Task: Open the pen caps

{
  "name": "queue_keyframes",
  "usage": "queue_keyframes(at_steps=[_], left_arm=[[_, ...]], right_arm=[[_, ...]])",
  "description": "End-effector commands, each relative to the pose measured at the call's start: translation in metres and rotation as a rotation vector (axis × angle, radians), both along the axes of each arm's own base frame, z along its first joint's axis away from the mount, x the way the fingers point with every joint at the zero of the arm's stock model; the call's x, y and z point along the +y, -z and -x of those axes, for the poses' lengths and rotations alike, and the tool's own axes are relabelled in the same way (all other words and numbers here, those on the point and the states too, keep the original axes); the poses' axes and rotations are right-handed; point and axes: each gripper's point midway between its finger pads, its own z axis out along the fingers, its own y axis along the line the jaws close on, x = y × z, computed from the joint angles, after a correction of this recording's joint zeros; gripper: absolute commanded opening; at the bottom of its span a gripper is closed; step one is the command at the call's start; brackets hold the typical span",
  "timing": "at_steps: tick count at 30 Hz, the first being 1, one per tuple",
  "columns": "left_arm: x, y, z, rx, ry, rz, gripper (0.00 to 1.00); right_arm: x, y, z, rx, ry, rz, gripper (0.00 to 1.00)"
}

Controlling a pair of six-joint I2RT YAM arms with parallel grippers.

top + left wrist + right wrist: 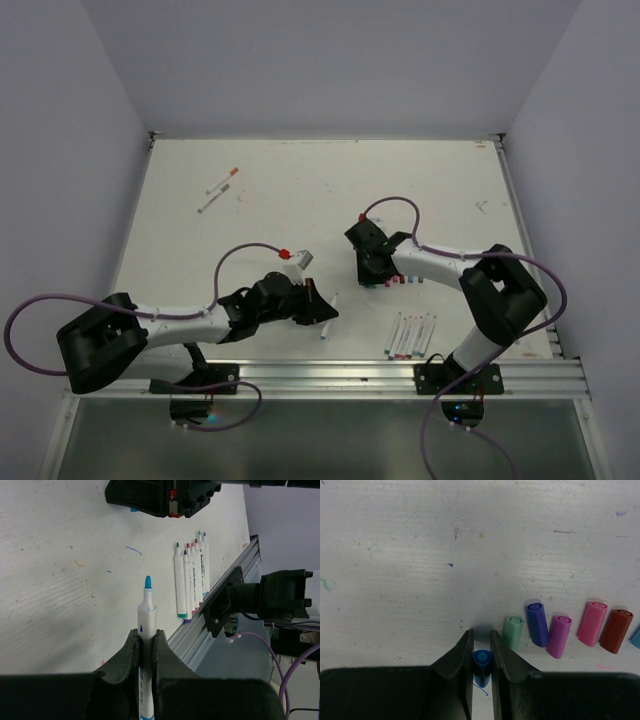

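Note:
My left gripper [146, 632] is shut on a white pen [146, 610] whose bare blue tip points out over the table; in the top view this gripper [325, 312] sits low at centre. Between the pads of my right gripper [481, 635] sits a blue pen cap [481, 661], and the jaws are shut on it just above the table. Beside it lie loose caps in a row: green [512, 631], violet [537, 623], magenta [558, 636], pink [593, 623] and dark red [616, 630]. Several uncapped pens [190, 577] lie side by side near the front rail.
Two more pens [220, 188] lie at the far left of the white table. The aluminium rail [400, 375] runs along the near edge. My right gripper [368, 275] hovers by the cap row [395, 282], close to the left gripper. Walls enclose three sides.

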Motion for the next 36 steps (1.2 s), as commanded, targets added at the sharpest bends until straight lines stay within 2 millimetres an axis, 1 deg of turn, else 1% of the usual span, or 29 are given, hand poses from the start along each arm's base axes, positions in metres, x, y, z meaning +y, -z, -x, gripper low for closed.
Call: queue_keyframes(at_steps=[1, 5, 6, 11, 13, 14, 16, 18, 19, 20, 22, 23, 24, 25, 26, 28, 29, 30, 31, 32, 33, 36], left_arm=[[-0.014, -0.023, -0.009, -0.07, 0.009, 0.067, 0.0], [-0.016, -0.025, -0.008, -0.069, 0.02, 0.075, 0.0], [-0.016, -0.025, -0.007, -0.068, 0.023, 0.076, 0.0], [-0.017, -0.022, -0.007, -0.064, 0.026, 0.071, 0.0], [-0.022, -0.023, -0.006, -0.062, 0.032, 0.082, 0.0], [-0.023, -0.018, -0.004, -0.054, 0.041, 0.074, 0.0], [-0.028, -0.02, -0.002, -0.054, 0.051, 0.079, 0.0], [-0.032, -0.018, -0.002, -0.053, 0.055, 0.071, 0.0], [-0.034, -0.018, 0.0, -0.053, 0.061, 0.07, 0.0], [-0.036, -0.013, 0.001, -0.048, 0.067, 0.059, 0.0], [-0.043, -0.013, 0.002, -0.048, 0.077, 0.062, 0.0], [-0.045, -0.007, 0.003, -0.038, 0.079, 0.048, 0.0], [-0.05, -0.01, 0.002, -0.041, 0.081, 0.055, 0.0], [-0.054, -0.008, 0.005, -0.038, 0.092, 0.051, 0.0], [-0.06, -0.005, 0.004, -0.035, 0.096, 0.043, 0.0], [-0.069, -0.002, 0.005, -0.036, 0.107, 0.04, 0.0], [-0.075, 0.003, 0.004, -0.029, 0.11, 0.03, 0.0], [-0.079, 0.003, 0.003, -0.032, 0.11, 0.03, 0.0], [-0.083, 0.005, 0.005, -0.031, 0.117, 0.026, 0.0], [-0.086, 0.014, 0.004, -0.023, 0.12, 0.006, 0.0], [-0.095, 0.01, 0.002, -0.029, 0.126, 0.017, 0.0], [-0.111, 0.016, 0.002, -0.024, 0.145, 0.01, 0.0]], right_arm=[[0.002, 0.002, -0.01, -0.024, 0.028, 0.027, 0.17], [0.002, 0.004, -0.01, -0.021, 0.029, 0.033, 0.21], [0.002, 0.004, -0.01, -0.022, 0.03, 0.035, 0.25], [0.002, 0.001, -0.011, -0.031, 0.027, 0.034, 0.29], [0.003, 0.0, -0.011, -0.033, 0.025, 0.031, 0.32], [0.003, 0.0, -0.011, -0.031, 0.023, 0.03, 0.34], [0.007, -0.006, -0.012, -0.041, 0.013, 0.013, 0.36], [0.009, -0.014, -0.014, -0.062, 0.013, -0.003, 0.37], [0.009, -0.021, -0.016, -0.077, 0.015, -0.011, 0.37], [0.006, -0.035, -0.017, -0.107, 0.022, -0.016, 0.37], [0.004, -0.059, -0.022, -0.156, 0.036, -0.025, 0.38], [-0.005, -0.078, -0.02, -0.189, 0.05, -0.016, 0.39], [-0.008, -0.094, -0.021, -0.221, 0.058, -0.024, 0.4], [-0.014, -0.106, -0.021, -0.248, 0.073, -0.021, 0.4], [-0.027, -0.128, -0.019, -0.302, 0.106, -0.019, 0.42], [-0.039, -0.147, -0.015, -0.345, 0.141, -0.037, 0.43], [-0.047, -0.154, -0.01, -0.355, 0.163, -0.046, 0.43], [-0.052, -0.169, -0.005, -0.385, 0.177, -0.089, 0.44], [-0.056, -0.174, -0.002, -0.393, 0.185, -0.111, 0.44], [-0.059, -0.178, 0.003, -0.394, 0.183, -0.125, 0.44], [-0.062, -0.187, 0.008, -0.415, 0.188, -0.152, 0.45], [-0.068, -0.19, 0.018, -0.413, 0.19, -0.165, 0.45]])
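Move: The right hand holds the blue cap just above its spot on the table, at most 1 cm below the hand point; the green cap is about 2 cm to the right and level, the magenta cap some 5 cm right. The left hand, holding the uncapped blue pen, has the near end of the pen row, the green pen, about 14 cm to its right, 2 cm back and 8 cm below, with the purple pen 2 cm beyond it. The right fingers open and let go of the blue cap beside the green one, the hand staying almost in place meanwhile; then that hand rises fast, about 20 cm, drifting some 5 cm right as its fingers tip forward and up. The left hand keeps its pinch on the pen and, slowly at first, carries it about 8 cm right towards the row of uncapped pens, sinking some 4 cm. ##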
